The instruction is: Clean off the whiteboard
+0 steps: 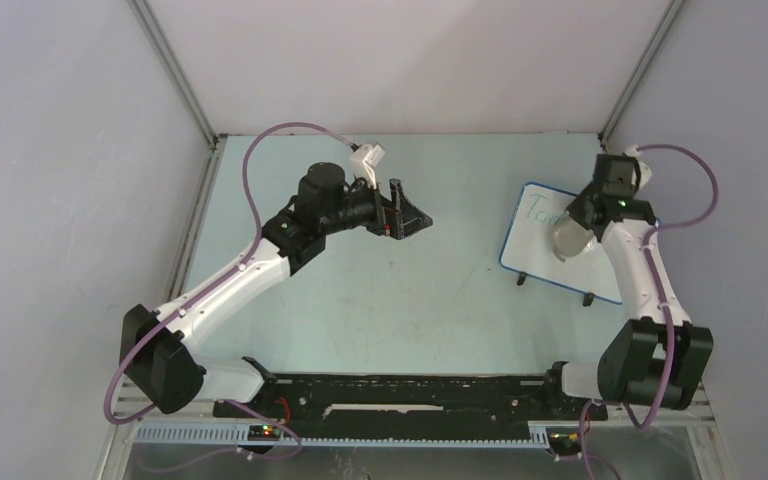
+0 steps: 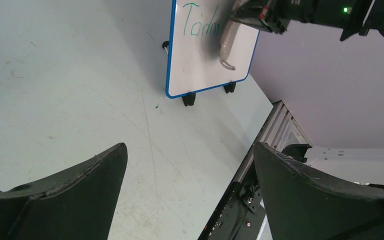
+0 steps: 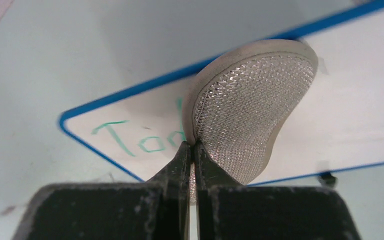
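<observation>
The whiteboard (image 1: 545, 240), white with a blue rim and small black feet, lies at the right of the table and carries green handwriting (image 3: 135, 137) near its far-left corner. My right gripper (image 3: 192, 150) is shut on the edge of a grey-beige oval sponge pad (image 3: 250, 110), which hangs over the board's middle just right of the writing. From the left wrist, the whiteboard (image 2: 200, 65) and the sponge pad (image 2: 228, 42) show far ahead. My left gripper (image 2: 190, 155) hovers open and empty above the table's middle, well left of the board.
The aluminium frame posts (image 1: 175, 70) and grey walls close in the table at back and sides. A black rail (image 1: 410, 395) with the arm bases runs along the near edge.
</observation>
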You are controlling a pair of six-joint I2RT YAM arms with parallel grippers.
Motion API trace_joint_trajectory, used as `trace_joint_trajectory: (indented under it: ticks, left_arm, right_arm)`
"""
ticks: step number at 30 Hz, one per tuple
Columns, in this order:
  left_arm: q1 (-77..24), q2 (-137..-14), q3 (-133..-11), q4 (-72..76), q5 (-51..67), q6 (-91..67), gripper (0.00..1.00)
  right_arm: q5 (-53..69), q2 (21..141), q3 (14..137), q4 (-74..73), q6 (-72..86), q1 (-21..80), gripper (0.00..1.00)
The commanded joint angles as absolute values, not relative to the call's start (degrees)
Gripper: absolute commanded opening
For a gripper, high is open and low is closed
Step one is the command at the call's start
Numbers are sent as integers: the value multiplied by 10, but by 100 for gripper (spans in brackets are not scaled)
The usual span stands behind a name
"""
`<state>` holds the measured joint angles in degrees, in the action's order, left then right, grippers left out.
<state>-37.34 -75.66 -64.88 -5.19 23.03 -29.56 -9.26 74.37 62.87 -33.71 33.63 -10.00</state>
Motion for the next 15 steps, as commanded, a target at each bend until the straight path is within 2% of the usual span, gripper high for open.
trace_joint_trajectory:
  ticks: [1,6,15]
  left_arm:
    - [-368,-758,-649,-33,243,-302,98]
    - [-365,-761,-649,-34,242,-299,98]
    - [-363,-765,-647,-30,244,-304,98]
  right_arm:
    - [-132,795,713,-327,343,-53,0]
    - [-170,831,750,-329,340,-23,0]
    - [-174,880,749,-352,363,-43,0]
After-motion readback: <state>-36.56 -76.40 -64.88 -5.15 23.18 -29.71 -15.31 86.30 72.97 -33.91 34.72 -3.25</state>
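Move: The remaining green writing lies about 5 cm ahead of the right hand, roughly 3 cm to its left and some 6 cm below, with the closed fingers already holding the eraser pad. The whiteboard's middle is about 3 cm back, 3 cm to the right and 8 cm below; its far left corner is some 10 cm ahead and 9 cm left. From the idle left hand, the writing is about 14 cm ahead, 30 cm right and 14 cm below. With its fingers still shut on the eraser pad, the right hand sweeps forward about 5 cm and some 2 to 3 cm left over the whiteboard, towards the remaining green letters, most of it early on. It rises about 2 cm on the way, then stops advancing and sinks back to near its starting height, the wrist barely turning; whether the pad touches the board can't be seen. ##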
